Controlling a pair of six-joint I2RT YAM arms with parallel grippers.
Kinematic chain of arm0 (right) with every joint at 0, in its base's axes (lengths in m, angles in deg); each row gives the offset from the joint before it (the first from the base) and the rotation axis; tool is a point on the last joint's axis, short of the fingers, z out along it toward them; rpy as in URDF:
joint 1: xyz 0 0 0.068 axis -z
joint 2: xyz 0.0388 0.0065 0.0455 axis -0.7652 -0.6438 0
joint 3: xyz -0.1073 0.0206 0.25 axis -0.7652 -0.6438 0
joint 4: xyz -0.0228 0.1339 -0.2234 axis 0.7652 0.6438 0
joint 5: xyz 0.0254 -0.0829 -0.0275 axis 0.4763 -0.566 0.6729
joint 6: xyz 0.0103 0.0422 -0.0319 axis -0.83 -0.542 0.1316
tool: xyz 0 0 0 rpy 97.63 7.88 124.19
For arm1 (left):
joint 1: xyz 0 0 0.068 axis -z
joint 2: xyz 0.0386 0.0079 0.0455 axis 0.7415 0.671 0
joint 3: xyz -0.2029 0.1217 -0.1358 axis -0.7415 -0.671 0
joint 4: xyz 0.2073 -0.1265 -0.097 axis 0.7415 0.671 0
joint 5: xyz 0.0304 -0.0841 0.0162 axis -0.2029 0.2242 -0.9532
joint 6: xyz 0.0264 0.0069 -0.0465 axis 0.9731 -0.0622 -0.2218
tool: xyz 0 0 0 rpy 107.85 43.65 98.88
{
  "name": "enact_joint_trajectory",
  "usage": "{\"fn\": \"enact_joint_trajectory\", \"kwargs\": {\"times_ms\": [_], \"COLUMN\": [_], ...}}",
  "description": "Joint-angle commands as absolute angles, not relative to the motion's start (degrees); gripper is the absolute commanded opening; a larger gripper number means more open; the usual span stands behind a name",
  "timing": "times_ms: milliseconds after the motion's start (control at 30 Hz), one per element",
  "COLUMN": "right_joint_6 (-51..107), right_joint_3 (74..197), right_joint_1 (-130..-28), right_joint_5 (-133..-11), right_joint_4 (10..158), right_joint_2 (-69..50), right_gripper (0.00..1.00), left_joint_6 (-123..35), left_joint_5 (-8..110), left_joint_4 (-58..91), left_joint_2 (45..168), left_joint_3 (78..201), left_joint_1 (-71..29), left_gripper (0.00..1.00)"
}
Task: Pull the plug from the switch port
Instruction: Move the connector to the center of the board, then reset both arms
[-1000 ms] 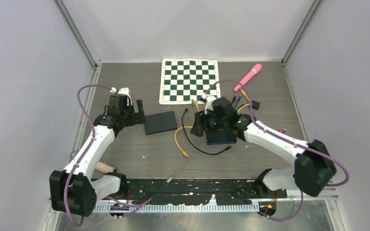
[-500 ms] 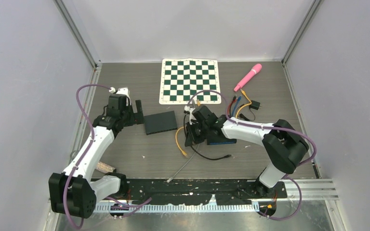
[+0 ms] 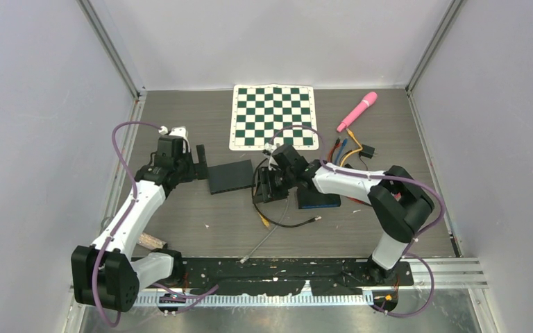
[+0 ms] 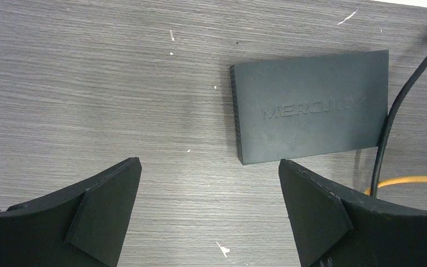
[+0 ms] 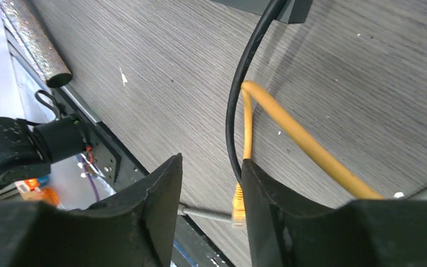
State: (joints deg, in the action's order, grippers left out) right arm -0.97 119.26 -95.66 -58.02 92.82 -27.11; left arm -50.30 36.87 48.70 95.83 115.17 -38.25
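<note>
The switch (image 3: 230, 176) is a flat dark grey box marked MERCURY (image 4: 311, 105), lying left of the table's middle. My left gripper (image 3: 200, 163) hovers just left of it, jaws wide open (image 4: 208, 163) over bare table. My right gripper (image 3: 264, 186) sits low among the cables right of the switch. Its jaws (image 5: 211, 161) stand a little apart with a yellow connector and a grey cable seen between them. A black cable (image 5: 244, 72) runs along its right finger up to the switch's edge. I cannot make out the plug or the port.
A yellow cable (image 5: 294, 133) with a yellow connector (image 5: 238, 208) and a grey cable (image 3: 267, 239) lie under the right gripper. A blue box (image 3: 319, 200), loose connectors (image 3: 350, 149), a chessboard (image 3: 274, 116), a pink object (image 3: 357, 111) and a silver tube (image 3: 151, 241) lie around.
My right arm swung left from over the blue box to the cables beside the switch, and the black cable shifted left with it. The left arm stayed still.
</note>
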Motion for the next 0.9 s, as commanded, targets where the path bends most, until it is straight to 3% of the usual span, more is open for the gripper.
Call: {"fn": "enact_joint_trajectory", "kwargs": {"times_ms": [0, 200, 367, 667, 833, 867], "right_joint_6": [1.12, 7.21, 10.63, 11.15, 13.48, 13.65], "right_joint_3": [119.72, 119.68, 118.89, 113.57, 115.03, 115.24], "right_joint_1": [-95.69, -95.12, -91.50, -65.92, -62.87, -62.85], "right_joint_5": [-57.35, -64.35, -81.88, -85.90, -92.73, -93.76], "right_joint_4": [92.94, 98.91, 104.62, 107.38, 107.29, 107.24], "right_joint_2": [-21.24, -9.78, -1.61, 10.41, 15.47, 16.62], "right_gripper": [0.54, 0.61, 0.63, 0.68, 0.71, 0.75], "left_joint_6": [-49.80, -51.37, -54.08, -56.37, -59.00, -59.78], "left_joint_5": [36.66, 37.47, 39.26, 37.62, 33.15, 31.73], "left_joint_4": [48.39, 47.83, 45.79, 46.37, 44.84, 44.94], "left_joint_2": [95.06, 95.49, 95.49, 96.20, 94.19, 93.42], "left_joint_3": [115.53, 115.83, 115.03, 117.33, 116.15, 116.02], "left_joint_1": [-38.71, -38.68, -38.71, -38.71, -38.70, -38.68], "left_gripper": [0.99, 1.00, 0.99, 1.00, 1.00, 1.00]}}
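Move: The black cable still lies at the right fingertips, only 1 or 2 cm below the hand point. From that hand the Mercury box sits about 6 cm ahead and 9 cm left, the yellow connector roughly 10 cm back and 2 cm right, the dark switch some 20 cm right and about level, and the loose cable ends some 19 cm ahead and 27 cm right. The left hand has the black cable about 17 cm to its right, level ahead, 7 cm below. The right hand, its fingers already parting, opens them further and comes free of the black cable beside the Mercury box, rising steeply by about 12 cm before it travels far sideways. It then sweeps quickly right and somewhat forward towards the loose cable ends, ending about 29 cm to the right of its start, while the hand turns clockwise by nearly 50 degrees and its fingers tip upward. ##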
